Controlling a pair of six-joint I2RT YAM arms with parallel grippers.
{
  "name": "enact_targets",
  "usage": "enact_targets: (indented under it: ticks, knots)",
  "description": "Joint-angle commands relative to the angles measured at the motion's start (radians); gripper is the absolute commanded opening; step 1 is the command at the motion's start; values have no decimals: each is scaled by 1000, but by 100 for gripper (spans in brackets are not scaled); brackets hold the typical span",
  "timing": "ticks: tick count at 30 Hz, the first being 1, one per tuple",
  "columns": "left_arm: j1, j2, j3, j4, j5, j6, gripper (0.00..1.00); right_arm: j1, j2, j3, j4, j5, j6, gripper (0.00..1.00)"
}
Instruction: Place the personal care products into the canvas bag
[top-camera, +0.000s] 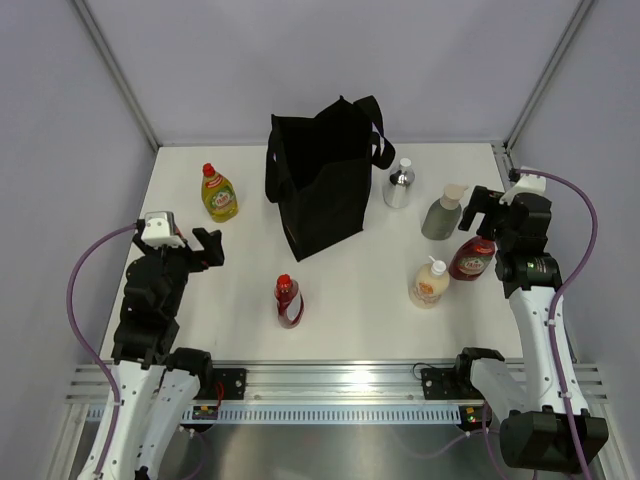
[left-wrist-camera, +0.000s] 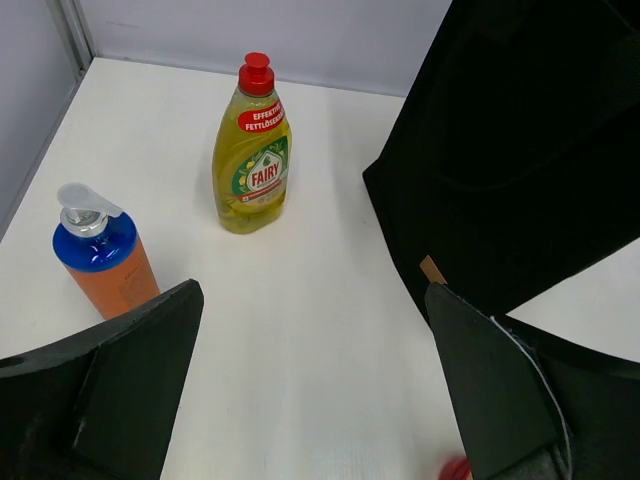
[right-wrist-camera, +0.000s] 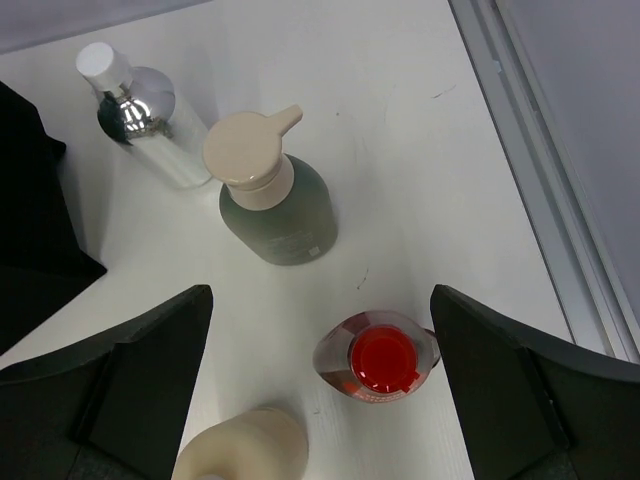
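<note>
The canvas bag (top-camera: 325, 180) stands upright and black at the table's middle back, its side also in the left wrist view (left-wrist-camera: 520, 150). A yellow bottle with a red cap (top-camera: 218, 192) (left-wrist-camera: 254, 150) stands left of it. One dark red bottle (top-camera: 289, 300) is in front of the bag. To the right are a silver bottle (top-camera: 399, 185) (right-wrist-camera: 140, 115), a grey-green bottle (top-camera: 443, 213) (right-wrist-camera: 270, 195), a second dark red bottle (top-camera: 472, 258) (right-wrist-camera: 378, 357) and a cream pump bottle (top-camera: 429, 283) (right-wrist-camera: 245, 450). My left gripper (top-camera: 207, 248) (left-wrist-camera: 315, 380) is open over bare table. My right gripper (top-camera: 472, 212) (right-wrist-camera: 320, 375) is open above the second dark red bottle.
An orange bottle with a blue shoulder and silver cap (left-wrist-camera: 103, 260) stands by my left finger, hidden under the arm in the top view. Grey walls enclose the white table (top-camera: 350, 320) at the back and sides. A metal rail (right-wrist-camera: 540, 180) runs along the right edge.
</note>
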Motion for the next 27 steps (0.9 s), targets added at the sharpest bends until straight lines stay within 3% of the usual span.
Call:
enact_targets:
  ticks: [1, 4, 5, 8, 11, 17, 23, 27]
  knots:
    - [-8, 20, 18, 46, 25, -25, 99, -5, -17, 47, 40, -67, -63, 99]
    - [-13, 52, 55, 11, 58, -80, 99, -3, -20, 82, -49, -312, -227, 100]
    - [-13, 83, 70, -31, 73, -94, 99, -3, -12, 95, -137, -524, -378, 99]
    - [-14, 143, 135, -148, 165, -154, 99, 0, 32, 130, -392, -894, -727, 99]
    - [-46, 177, 147, -155, 271, -189, 99, -1, 52, 89, -420, -1038, -801, 99]
    - [-114, 121, 97, -156, 284, -208, 99, -1, 48, 36, -386, -1166, -809, 99]
    - [-210, 124, 75, -206, 307, -219, 99, -1, 64, 35, -397, -1129, -814, 99]
    - [-308, 115, 110, -260, 244, -321, 99, -1, 67, 33, -382, -1114, -782, 100]
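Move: The cream lotion bottle is about 8 cm back and 12 cm left of the right hand, some 17 cm below. The right red bottle is almost directly beneath that hand, and the green pump bottle 12 cm ahead, 7 cm left. From the left hand, the middle red bottle is 7 cm back, 20 cm right and 16 cm down; the bag is 25 cm ahead, 29 cm right, and the orange pump bottle 13 cm ahead, 10 cm left. Swing the open right gripper off the right red bottle, some 15 cm left and 8 cm back to above the cream lotion bottle, turning it about 70 degrees counter-clockwise, then hold there. Meanwhile bring the open left gripper right towards the middle red bottle, then also back and down, swinging clockwise and tipping the fingers down. Touch nothing. ##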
